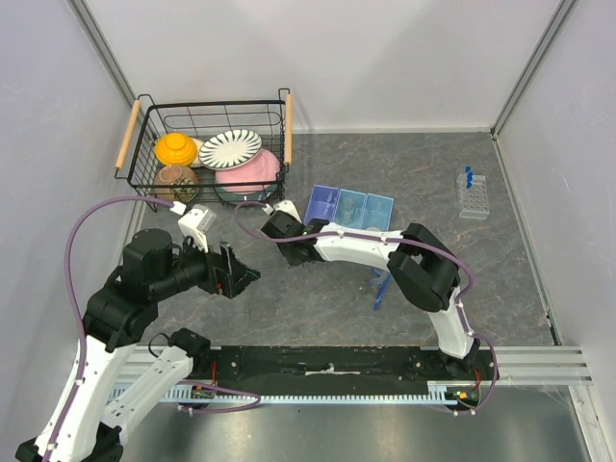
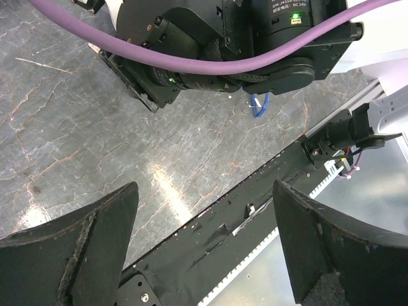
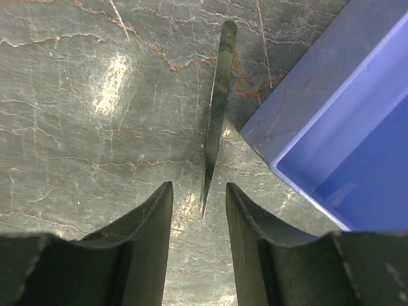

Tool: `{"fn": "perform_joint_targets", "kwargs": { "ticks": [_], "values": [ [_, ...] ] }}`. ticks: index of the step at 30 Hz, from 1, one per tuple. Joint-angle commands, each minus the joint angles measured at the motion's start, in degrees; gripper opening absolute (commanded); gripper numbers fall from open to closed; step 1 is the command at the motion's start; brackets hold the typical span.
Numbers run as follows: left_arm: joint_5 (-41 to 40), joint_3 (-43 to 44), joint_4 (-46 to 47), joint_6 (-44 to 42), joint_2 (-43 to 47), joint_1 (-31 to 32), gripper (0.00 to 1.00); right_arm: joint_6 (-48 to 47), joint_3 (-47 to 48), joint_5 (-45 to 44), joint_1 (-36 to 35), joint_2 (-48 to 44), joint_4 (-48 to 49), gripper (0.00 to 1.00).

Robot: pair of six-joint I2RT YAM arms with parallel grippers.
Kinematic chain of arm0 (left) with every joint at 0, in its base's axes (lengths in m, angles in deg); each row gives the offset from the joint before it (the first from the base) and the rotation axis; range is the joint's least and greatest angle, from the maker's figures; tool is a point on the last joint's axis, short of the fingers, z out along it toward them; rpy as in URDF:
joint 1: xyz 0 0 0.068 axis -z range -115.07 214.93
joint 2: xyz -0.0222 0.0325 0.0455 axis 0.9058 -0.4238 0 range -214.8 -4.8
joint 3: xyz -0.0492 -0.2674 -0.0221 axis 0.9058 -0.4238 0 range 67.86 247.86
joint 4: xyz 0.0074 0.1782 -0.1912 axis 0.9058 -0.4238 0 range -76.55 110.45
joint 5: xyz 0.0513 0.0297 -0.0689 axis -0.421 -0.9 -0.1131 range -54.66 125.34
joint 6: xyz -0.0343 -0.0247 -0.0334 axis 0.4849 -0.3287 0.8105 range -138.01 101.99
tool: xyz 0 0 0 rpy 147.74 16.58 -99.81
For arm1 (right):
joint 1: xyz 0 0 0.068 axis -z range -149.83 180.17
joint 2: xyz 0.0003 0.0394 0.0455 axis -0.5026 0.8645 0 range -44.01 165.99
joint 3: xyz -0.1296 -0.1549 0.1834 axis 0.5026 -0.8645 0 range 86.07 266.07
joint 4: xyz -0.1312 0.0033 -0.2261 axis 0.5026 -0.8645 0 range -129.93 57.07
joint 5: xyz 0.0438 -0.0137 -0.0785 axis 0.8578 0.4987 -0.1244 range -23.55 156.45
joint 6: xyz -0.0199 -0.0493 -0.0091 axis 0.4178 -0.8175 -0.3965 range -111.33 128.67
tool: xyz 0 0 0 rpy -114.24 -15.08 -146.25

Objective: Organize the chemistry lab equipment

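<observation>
A thin metal spatula (image 3: 215,108) lies flat on the grey table, and its pointed end reaches in between the fingers of my right gripper (image 3: 198,188). Those jaws stand apart on either side of the tip without touching it. In the top view the right gripper (image 1: 273,223) sits just left of a blue compartment tray (image 1: 351,207). The clear tube rack (image 1: 473,196), holding blue-capped tubes, stands at the far right. Blue stick tools (image 1: 382,289) lie beside the right arm. My left gripper (image 1: 245,274) is wide open and holds nothing.
A black wire basket (image 1: 144,154) with wooden handles holds striped, pink and orange crockery at the back left. The blue tray's corner (image 3: 331,140) lies close to the spatula's right. The black base rail (image 2: 210,242) runs under the left gripper (image 2: 205,188).
</observation>
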Motion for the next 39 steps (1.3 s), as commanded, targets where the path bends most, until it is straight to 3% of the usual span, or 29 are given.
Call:
{"fn": "perform_joint_targets", "kwargs": {
  "ticks": [1, 12, 16, 21, 26, 35, 39],
  "values": [
    [1.7, 0.9, 0.4, -0.9, 0.1, 0.0, 0.92, 0.6, 1.8, -1.5, -0.4, 1.3, 0.5, 0.45],
    [1.7, 0.8, 0.2, -1.8, -0.7, 0.1, 0.92, 0.5, 3.3, -1.6, -0.4, 4.5, 1.0, 0.41],
    [1.5, 0.8, -0.1, -2.0, -1.0, 0.1, 0.92, 0.3, 3.6, -1.5, -0.4, 5.1, 1.3, 0.28],
    [1.3, 1.0, -0.5, -1.9, -1.0, 0.1, 0.92, 0.1, 3.3, -1.6, -0.4, 5.3, 1.1, 0.18],
    [1.1, 1.2, -0.9, -1.8, -1.0, 0.0, 0.92, 0.1, 2.2, -2.5, -0.4, 4.7, 0.9, 0.0],
    [0.7, 1.7, -1.3, -1.5, -1.1, 0.1, 0.92, 2.8, 0.3, 3.6, -2.0, -1.2, -0.9, 0.0],
    [0.0, 2.1, -1.2, -1.5, -0.9, 0.1, 0.92, 6.6, -1.1, 4.9, -4.0, -8.3, -1.1, 0.0]
  ]
}}
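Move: The metal spatula lies just ahead of the right hand, its middle about 3 cm forward, 1 cm left and 2 cm below. The blue tray's middle is some 10 cm ahead and 11 cm right; the thin rod lies about 5 cm ahead and 6 cm left. From the left hand, the spatula is roughly 18 cm ahead, 9 cm right and 25 cm below. The right hand sinks about 2 cm, pinches the spatula near its narrow end, then draws back nearly 2 cm. ##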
